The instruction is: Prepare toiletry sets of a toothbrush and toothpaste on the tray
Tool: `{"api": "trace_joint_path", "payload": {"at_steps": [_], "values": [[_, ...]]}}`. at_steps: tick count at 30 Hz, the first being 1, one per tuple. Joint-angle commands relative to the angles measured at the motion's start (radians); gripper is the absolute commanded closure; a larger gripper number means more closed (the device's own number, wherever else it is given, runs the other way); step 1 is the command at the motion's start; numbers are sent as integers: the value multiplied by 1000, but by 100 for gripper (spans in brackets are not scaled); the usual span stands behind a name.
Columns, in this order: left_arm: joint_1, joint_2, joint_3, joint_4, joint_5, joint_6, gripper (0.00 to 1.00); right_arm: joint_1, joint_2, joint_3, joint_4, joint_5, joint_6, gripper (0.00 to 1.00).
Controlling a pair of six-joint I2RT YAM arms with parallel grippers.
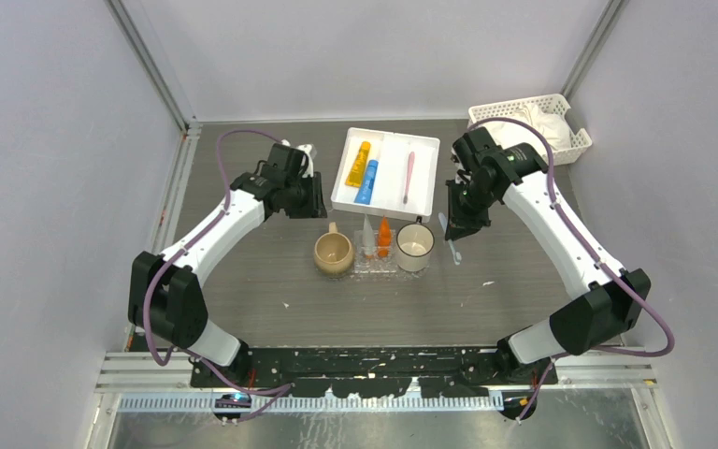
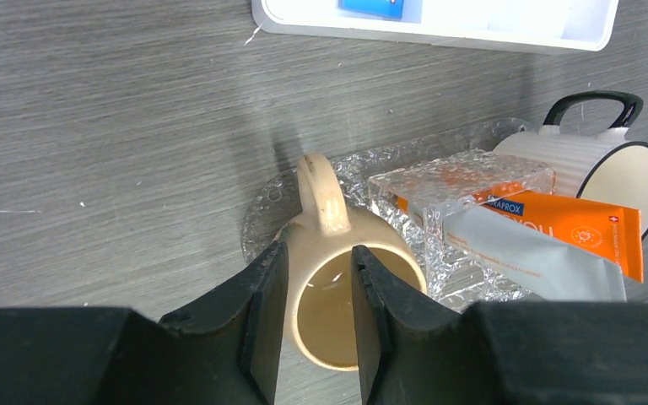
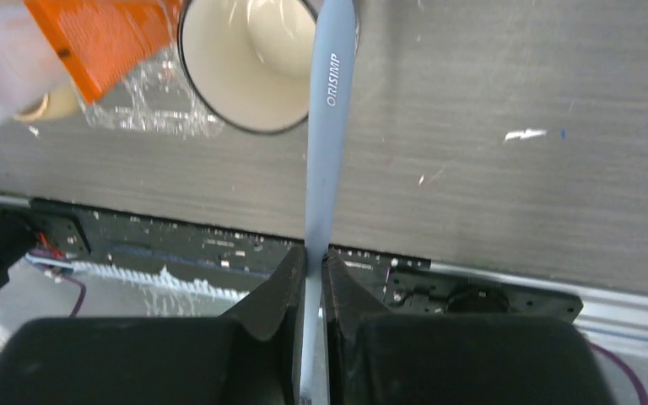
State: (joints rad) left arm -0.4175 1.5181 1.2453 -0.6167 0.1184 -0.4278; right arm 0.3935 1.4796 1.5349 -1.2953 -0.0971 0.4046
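Observation:
The clear textured tray (image 1: 375,267) (image 2: 472,291) lies mid-table. An orange toothpaste tube (image 1: 384,236) (image 2: 578,226) and a pale grey-white tube (image 1: 367,234) (image 2: 531,257) lean on a clear block on it. My right gripper (image 1: 455,227) (image 3: 314,261) hangs right of the tray, shut on a pale blue toothbrush (image 3: 331,126) (image 1: 454,251) that points toward the white mug (image 3: 249,59). My left gripper (image 1: 305,198) (image 2: 319,312) hovers open over the tan mug (image 2: 337,278) with nothing between its fingers.
A white compartmented tray (image 1: 341,192) (image 2: 439,32) at the back holds a yellow-orange tube (image 1: 359,164), a blue tube (image 1: 367,182) and a pink toothbrush (image 1: 409,176). The tan mug (image 1: 333,253) and white mug (image 1: 415,248) flank the clear tray. A white slotted basket (image 1: 533,126) sits back right.

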Motion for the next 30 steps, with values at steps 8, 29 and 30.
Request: {"api": "trace_joint_path", "payload": {"at_steps": [8,29,30], "values": [[5,-32,-33,64,46,-8,65,55,-39,-38,-87,-223,15,99],[8,-6,-58,92,49,-5,65,60,259,1,72,-265,0,63],[8,-5,-57,92,49,-5,65,53,265,13,74,-266,-2,59]]}}
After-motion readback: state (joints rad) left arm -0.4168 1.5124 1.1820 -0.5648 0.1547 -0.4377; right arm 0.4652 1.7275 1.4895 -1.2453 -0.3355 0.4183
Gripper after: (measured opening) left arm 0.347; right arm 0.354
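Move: The right hand holds the blue toothbrush, bristle end back towards the robot. The white mug it goes to stands about 6 cm to the hand's left, level with it fore and aft, its middle some 15 cm below. The orange toothpaste tube is about 13 cm left and 1 cm farther out than the hand; the white tube is 17 cm left and 1 cm out. From the left hand, the white mug lies roughly 21 cm right, 9 cm back and 10 cm lower. The right fingers let go of the blue toothbrush over the white mug, opening only at the very end with its handle pointing down into the mug. Before that the hand draws back about 5 cm, then swings left over the mug while sinking about 8 cm and easing forward again, the wrist tipping some 20 degrees until the fingers point nearly straight down. ##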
